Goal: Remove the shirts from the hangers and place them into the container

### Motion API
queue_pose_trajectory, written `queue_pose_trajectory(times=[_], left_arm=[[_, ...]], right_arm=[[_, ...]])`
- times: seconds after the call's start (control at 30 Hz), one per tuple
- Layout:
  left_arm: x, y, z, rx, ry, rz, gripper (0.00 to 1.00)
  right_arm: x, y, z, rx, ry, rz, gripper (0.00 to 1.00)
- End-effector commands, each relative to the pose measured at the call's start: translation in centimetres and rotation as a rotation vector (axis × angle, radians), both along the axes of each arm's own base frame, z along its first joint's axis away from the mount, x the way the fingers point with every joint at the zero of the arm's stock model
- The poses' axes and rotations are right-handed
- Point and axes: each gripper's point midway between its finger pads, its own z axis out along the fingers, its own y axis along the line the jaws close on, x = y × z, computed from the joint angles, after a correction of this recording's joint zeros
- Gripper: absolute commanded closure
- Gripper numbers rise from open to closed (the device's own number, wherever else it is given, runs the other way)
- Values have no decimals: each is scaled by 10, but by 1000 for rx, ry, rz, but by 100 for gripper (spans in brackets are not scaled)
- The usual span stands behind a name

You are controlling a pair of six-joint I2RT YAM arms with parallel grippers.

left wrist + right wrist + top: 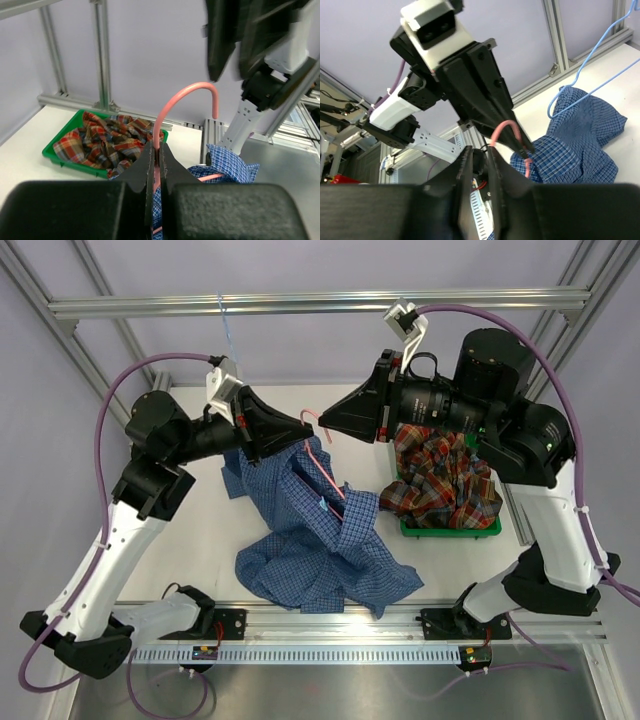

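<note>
The pink hanger (189, 90) stands hook-up, its neck pinched between the fingers of my left gripper (159, 146), which is shut on it above the table (308, 428). The blue checked shirt (310, 550) hangs from that hanger's wire (328, 472) and pools on the table. My right gripper (479, 149) faces the left one (323, 422), jaws a little apart with nothing between them; the pink hook (507, 127) curves just past its right fingertip. The plaid shirt (445, 480) lies heaped in the green container (450, 531).
A light blue hanger (590, 65) hangs bare from the top rail (300, 305) at the back left (228, 325). The frame's posts stand around the white table (200, 540). The right arm's body reaches over the container.
</note>
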Motion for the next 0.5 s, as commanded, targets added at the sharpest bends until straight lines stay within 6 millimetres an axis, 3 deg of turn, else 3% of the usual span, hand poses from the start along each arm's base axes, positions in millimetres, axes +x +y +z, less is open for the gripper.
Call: queue_pose_trajectory(times=[0.0, 0.1, 0.13, 0.17, 0.23, 0.27, 0.3, 0.33, 0.37, 0.4, 0.47], left_arm=[[11, 10, 23, -49, 12, 106, 100], [16, 14, 30, -50, 17, 154, 100], [18, 14, 32, -51, 18, 162, 100], [19, 18, 43, -66, 4, 185, 100], [27, 18, 48, -67, 26, 218, 100], [25, 21, 67, -91, 0, 231, 100], [31, 23, 73, -98, 10, 264, 100], [34, 24, 74, -91, 31, 283, 100], [48, 23, 75, -88, 50, 321, 100], [45, 27, 91, -112, 38, 336, 100], [56, 27, 91, -103, 68, 369, 100]], right_arm=[[-24, -24, 28, 53, -85, 9, 68], [-20, -38, 27, 33, -110, -62, 43], [-24, -51, 32, 40, -138, -96, 40], [-15, -55, 20, 7, -118, -153, 35], [-27, -76, 15, 17, -127, -186, 28], [-17, -68, -18, -44, -80, -194, 27], [-27, -80, -23, -37, -96, -198, 27], [-23, -83, -37, -61, -86, -227, 27], [-7, -86, -71, -135, -48, -298, 27], [-8, -95, -80, -157, -63, -322, 27], [0, -101, -111, -234, -34, -369, 28]])
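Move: The blue shirt's right shoulder, next for the free right hand, lies roughly 7 cm to its right, 5 cm back and 12 cm below. From the left hand, shut on the pink hanger's neck, that shoulder is about 9 cm right, 4 cm back and 11 cm down. The hook's bend sits 2 cm left of the right fingers and level with them. The green container is some 25 cm right of the right hand, 12 cm ahead and 50 cm below. The pink hanger, with the blue shirt on it, rides up about 6 cm and forward 4 to 5 cm in the left hand's kept grip, turning some 15 degrees counter-clockwise. The right fingers open wide, come free of the hook, rise barely, then swing right about 10 cm and down to near the shirt's right shoulder, easing back; contact there can't be seen. ##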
